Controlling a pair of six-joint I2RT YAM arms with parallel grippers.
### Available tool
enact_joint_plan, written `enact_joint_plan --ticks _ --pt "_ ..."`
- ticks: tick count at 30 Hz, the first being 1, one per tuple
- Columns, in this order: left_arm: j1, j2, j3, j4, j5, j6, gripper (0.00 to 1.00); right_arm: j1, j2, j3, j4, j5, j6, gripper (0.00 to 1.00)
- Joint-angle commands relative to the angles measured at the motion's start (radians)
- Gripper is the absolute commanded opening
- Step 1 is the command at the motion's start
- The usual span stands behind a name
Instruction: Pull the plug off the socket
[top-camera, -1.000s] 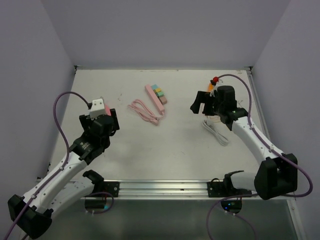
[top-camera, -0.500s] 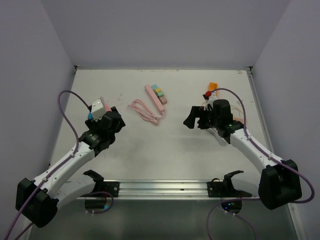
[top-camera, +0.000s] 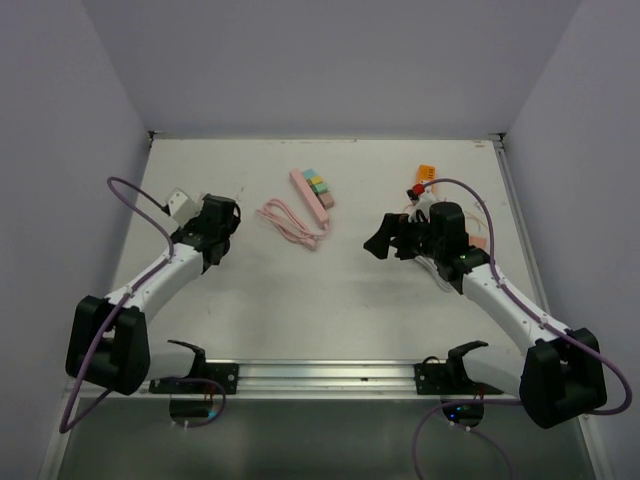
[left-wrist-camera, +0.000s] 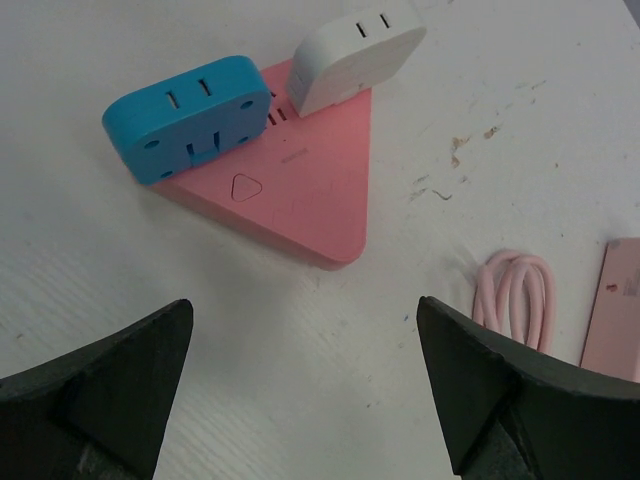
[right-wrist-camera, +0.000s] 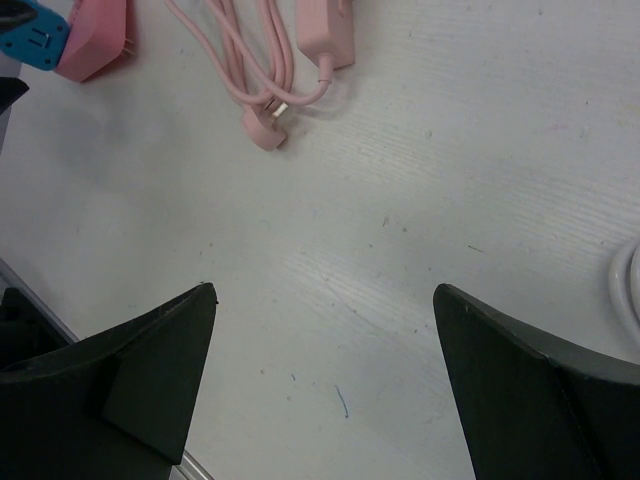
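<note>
A pink triangular socket (left-wrist-camera: 300, 190) lies flat on the table with a blue plug (left-wrist-camera: 190, 115) and a white plug (left-wrist-camera: 355, 50) seated in it. From above, only its white corner (top-camera: 180, 203) shows, just left of my left gripper (top-camera: 215, 215). In the left wrist view the left gripper (left-wrist-camera: 305, 370) is open, a short way back from the socket, with bare table between its fingers (left-wrist-camera: 110, 380). My right gripper (top-camera: 385, 237) is open over the middle right of the table and holds nothing. The right wrist view catches the socket (right-wrist-camera: 95, 40) far off.
A pink power strip (top-camera: 312, 190) with coloured blocks on it lies at the back centre, and its coiled pink cable (top-camera: 290, 222) is beside it. A white cable (top-camera: 430, 262) lies under the right arm. An orange piece (top-camera: 426, 172) sits at the back right.
The left arm has stretched out low toward the back left, and its gripper now sits right of the socket. The right gripper dropped and came nearer, then held still.
</note>
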Motion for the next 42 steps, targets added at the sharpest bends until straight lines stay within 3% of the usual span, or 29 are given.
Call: enact_joint_plan --ticks 1,3,10,21,36,42 --pt "0.024 0.081 0.095 0.007 -0.031 -0.11 0.97 0.005 -0.009 -0.005 0.055 -0.033 0.011 0.94" --pt "0.027 0.104 0.089 -0.003 -0.022 -0.176 0.97 0.006 -0.01 -0.005 0.055 -0.031 0.01 0.94" --pt "0.05 0.041 -0.182 0.368 0.029 -0.251 1.0 0.016 -0.013 -0.008 0.055 -0.037 0.008 0.94" --pt "0.067 0.037 -0.412 0.756 -0.002 -0.289 1.0 0.028 -0.007 -0.005 0.058 -0.045 0.001 0.94" --pt "0.084 0.19 -0.511 1.121 -0.021 -0.377 1.0 0.04 0.008 -0.005 0.059 -0.05 -0.008 0.94" --pt "0.094 0.236 -0.477 1.137 -0.025 -0.387 0.99 0.043 0.022 0.0 0.056 -0.054 -0.012 0.94"
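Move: The pink triangular socket's middle lies about 4 cm ahead of the left hand, 3 cm to its left and some 8 cm below. The blue plug on it is about 4 cm ahead, 8 cm left and 5 cm below; the white plug about 10 cm ahead, 6 cm left and 5 cm below. The pink cable lies roughly 5 cm ahead and 18 cm right, 10 cm down. From the right hand the socket is about 9 cm ahead, 40 cm left and 12 cm down. The left hand, fingers wide open, first edges forward a little, then sinks about 6 cm towards the pink socket, slipping back as it drops, and stays low while it rolls some 35 degrees with its left side dipping, its fingertips tilting slightly up. Over the last part it creeps forward towards the socket's near corner, which comes to lie ahead between the spread fingers with no grip on it yet, while the open right hand drifts slowly left, towards the socket's side, and slightly back. ##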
